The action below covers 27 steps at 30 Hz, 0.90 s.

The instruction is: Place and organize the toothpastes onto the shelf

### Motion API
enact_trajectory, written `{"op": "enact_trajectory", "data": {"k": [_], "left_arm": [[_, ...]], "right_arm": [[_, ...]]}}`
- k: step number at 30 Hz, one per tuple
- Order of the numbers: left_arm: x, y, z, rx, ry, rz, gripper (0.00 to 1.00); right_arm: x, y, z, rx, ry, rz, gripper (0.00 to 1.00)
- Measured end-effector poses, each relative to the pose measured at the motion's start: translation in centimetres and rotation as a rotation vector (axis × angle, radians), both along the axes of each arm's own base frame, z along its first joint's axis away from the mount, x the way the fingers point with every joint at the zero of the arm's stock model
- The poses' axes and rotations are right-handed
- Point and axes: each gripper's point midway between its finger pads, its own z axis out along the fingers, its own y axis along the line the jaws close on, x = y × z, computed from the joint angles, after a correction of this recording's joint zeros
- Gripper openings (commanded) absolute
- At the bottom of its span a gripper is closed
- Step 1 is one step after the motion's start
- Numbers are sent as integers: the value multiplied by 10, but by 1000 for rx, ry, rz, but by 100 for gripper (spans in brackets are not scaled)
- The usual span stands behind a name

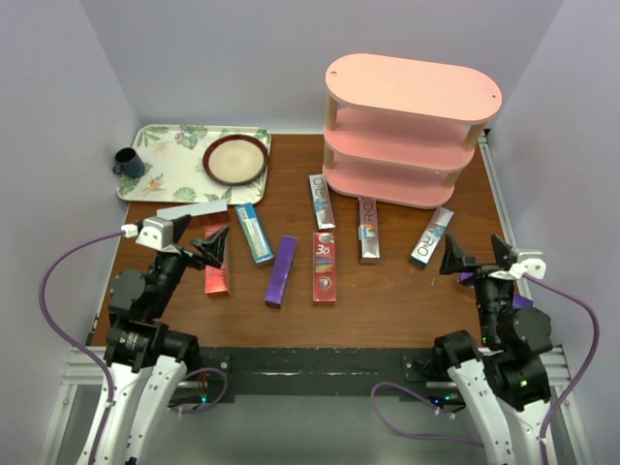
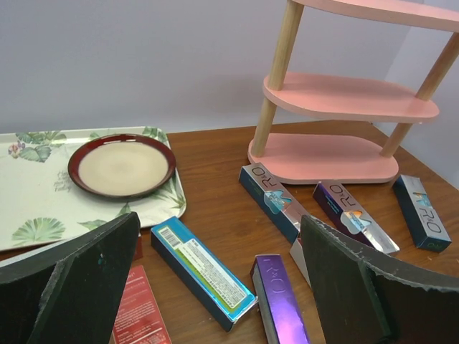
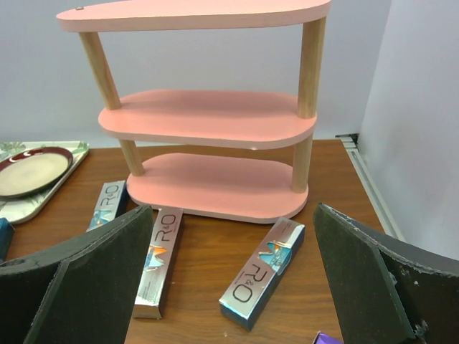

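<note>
The pink three-tier shelf (image 1: 412, 131) stands at the back right with bare boards. Several toothpastes lie flat on the table before it: three silver ones (image 1: 321, 201) (image 1: 368, 230) (image 1: 432, 235), a red "3D" one (image 1: 325, 266), a purple one (image 1: 282, 270), a teal one (image 1: 254, 232) and another red one (image 1: 216, 262). My left gripper (image 1: 208, 250) hovers open near the left-hand red carton, holding nothing. My right gripper (image 1: 479, 256) hangs open and empty near the rightmost silver carton (image 3: 262, 272), facing the shelf (image 3: 215, 183).
A floral tray (image 1: 160, 174) at the back left carries a red-rimmed plate (image 1: 235, 159) and a dark mug (image 1: 127, 163). One more silver carton (image 1: 191, 209) lies by the tray's front edge. White walls close in the table on three sides.
</note>
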Motion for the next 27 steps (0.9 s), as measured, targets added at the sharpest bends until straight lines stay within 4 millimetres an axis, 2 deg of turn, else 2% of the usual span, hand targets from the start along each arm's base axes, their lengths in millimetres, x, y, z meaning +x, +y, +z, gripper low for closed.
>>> {"op": "enact_trajectory", "data": {"k": [4, 15, 23, 27], "left_arm": [[2, -1, -2, -22, 4, -3, 100], [12, -16, -27, -69, 111, -67, 100], [13, -19, -31, -69, 127, -82, 100], [13, -22, -33, -69, 139, -94, 100]], "right_arm": [[0, 1, 0, -1, -1, 4, 99], [5, 18, 8, 40, 56, 88, 99], [11, 51, 16, 95, 174, 245, 99], [23, 71, 8, 133, 289, 315, 99]]}}
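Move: The right hand's likely goal, the middle silver box, lies about 28 cm ahead, 15 cm left and 28 cm below; the right silver box is some 27 cm ahead, 2 cm right, and the red 3D box 18 cm ahead, 26 cm left. From the left hand, the purple box lies roughly 12 cm ahead, 12 cm right and 27 cm down, the blue box 21 cm ahead, 5 cm right. Leftward and gathering speed, the right hand sweeps about 7 cm with a slighter reach forward towards the middle silver box, swinging nearly 20 degrees counter-clockwise and tipping its fingers down, while staying high. The left hand sinks some 3 cm, easing right and slightly forward towards the purple box as it noses down a little. Both grippers stay open and empty. ##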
